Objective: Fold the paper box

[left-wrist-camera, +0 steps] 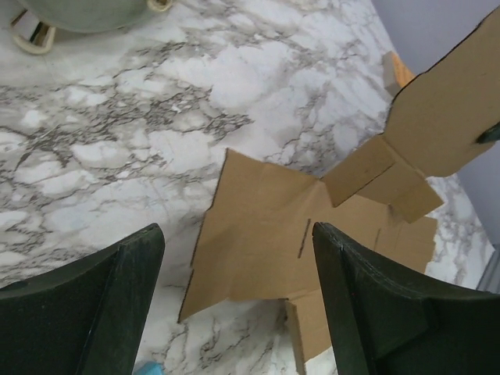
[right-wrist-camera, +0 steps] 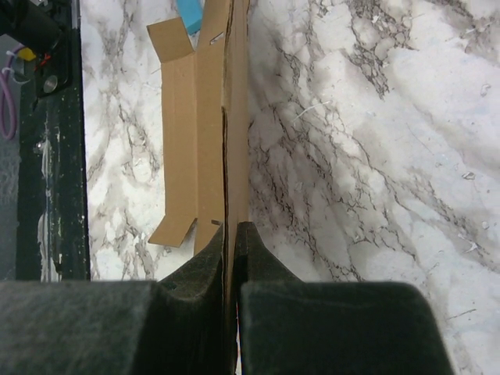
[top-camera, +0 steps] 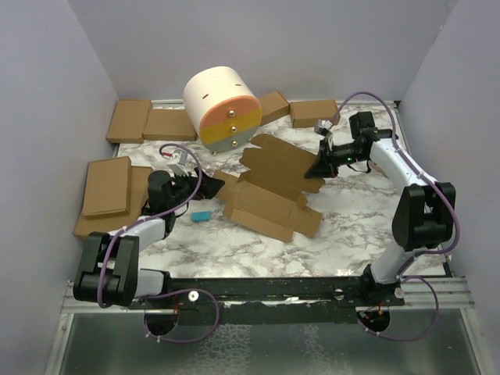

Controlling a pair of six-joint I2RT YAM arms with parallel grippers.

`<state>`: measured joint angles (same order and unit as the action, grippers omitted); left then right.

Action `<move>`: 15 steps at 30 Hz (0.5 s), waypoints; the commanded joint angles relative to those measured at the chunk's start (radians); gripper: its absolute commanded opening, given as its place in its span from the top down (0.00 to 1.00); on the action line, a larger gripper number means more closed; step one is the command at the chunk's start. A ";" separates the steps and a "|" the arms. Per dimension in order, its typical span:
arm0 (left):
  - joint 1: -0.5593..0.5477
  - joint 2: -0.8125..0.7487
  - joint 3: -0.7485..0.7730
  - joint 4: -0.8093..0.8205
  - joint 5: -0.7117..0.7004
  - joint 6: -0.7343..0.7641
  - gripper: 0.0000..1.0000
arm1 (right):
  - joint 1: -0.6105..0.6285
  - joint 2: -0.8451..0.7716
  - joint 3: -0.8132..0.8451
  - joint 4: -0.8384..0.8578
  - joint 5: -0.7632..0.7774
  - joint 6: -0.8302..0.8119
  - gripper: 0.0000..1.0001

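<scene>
The paper box [top-camera: 269, 195] is a wide brown die-cut sheet with flaps and slots, lying partly lifted in the middle of the marble table [top-camera: 351, 219]. My right gripper [top-camera: 315, 169] is shut on the sheet's far right flap and holds that side up. In the right wrist view the cardboard [right-wrist-camera: 195, 117] runs edge-on between the closed fingertips of the gripper [right-wrist-camera: 233, 228]. My left gripper [top-camera: 199, 186] stands open just left of the sheet. In its wrist view the sheet's near flap [left-wrist-camera: 258, 234] lies ahead between the spread fingers [left-wrist-camera: 375, 297], untouched.
A white drum with an orange and yellow face [top-camera: 221, 105] lies at the back. Several flat brown boxes [top-camera: 144, 121] sit along the back wall, and more are stacked at the left [top-camera: 108, 187]. A small blue block [top-camera: 201, 215] rests by the left gripper.
</scene>
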<state>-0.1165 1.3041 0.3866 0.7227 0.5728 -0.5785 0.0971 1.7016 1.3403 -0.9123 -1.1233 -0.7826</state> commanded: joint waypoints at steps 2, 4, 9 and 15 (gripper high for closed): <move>-0.007 -0.037 0.033 -0.162 -0.121 0.121 0.21 | 0.003 0.001 0.071 -0.057 0.006 -0.062 0.99; -0.008 -0.046 0.033 -0.159 -0.116 0.132 0.21 | 0.003 0.006 0.092 -0.085 0.004 -0.088 0.99; -0.008 0.025 0.021 0.009 0.049 0.069 0.32 | 0.003 0.017 0.128 -0.142 0.009 -0.148 0.99; -0.028 0.079 0.024 0.125 0.144 0.011 0.56 | 0.003 0.043 0.169 -0.206 0.031 -0.200 0.99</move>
<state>-0.1291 1.3685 0.3965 0.7380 0.6182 -0.5404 0.0971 1.7176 1.4662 -1.0508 -1.1118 -0.9169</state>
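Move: The left hand's open fingers are at the box's left end flap, whose middle lies about 4 cm to their right, 1 cm ahead and 3 cm below. From this hand the box body is roughly 16 cm right and 5 cm back, about 9 cm lower; the blue block is some 6 cm back, 4 cm left and 10 cm down. The right hand already grips the raised panel; from it that end flap is about 23 cm left, 4 cm back and 8 cm below. The left hand dips about 2 cm towards the box's left end flap with a tiny drift left, then eases back right by about 2 cm, turning slightly clockwise, while its fingers close from wide to about half open around the flap's edge, not yet shut on it. Meanwhile the right hand keeps its shut grip on the raised panel and lifts it some 2 cm, rolling about 5 degrees about its fingers. ##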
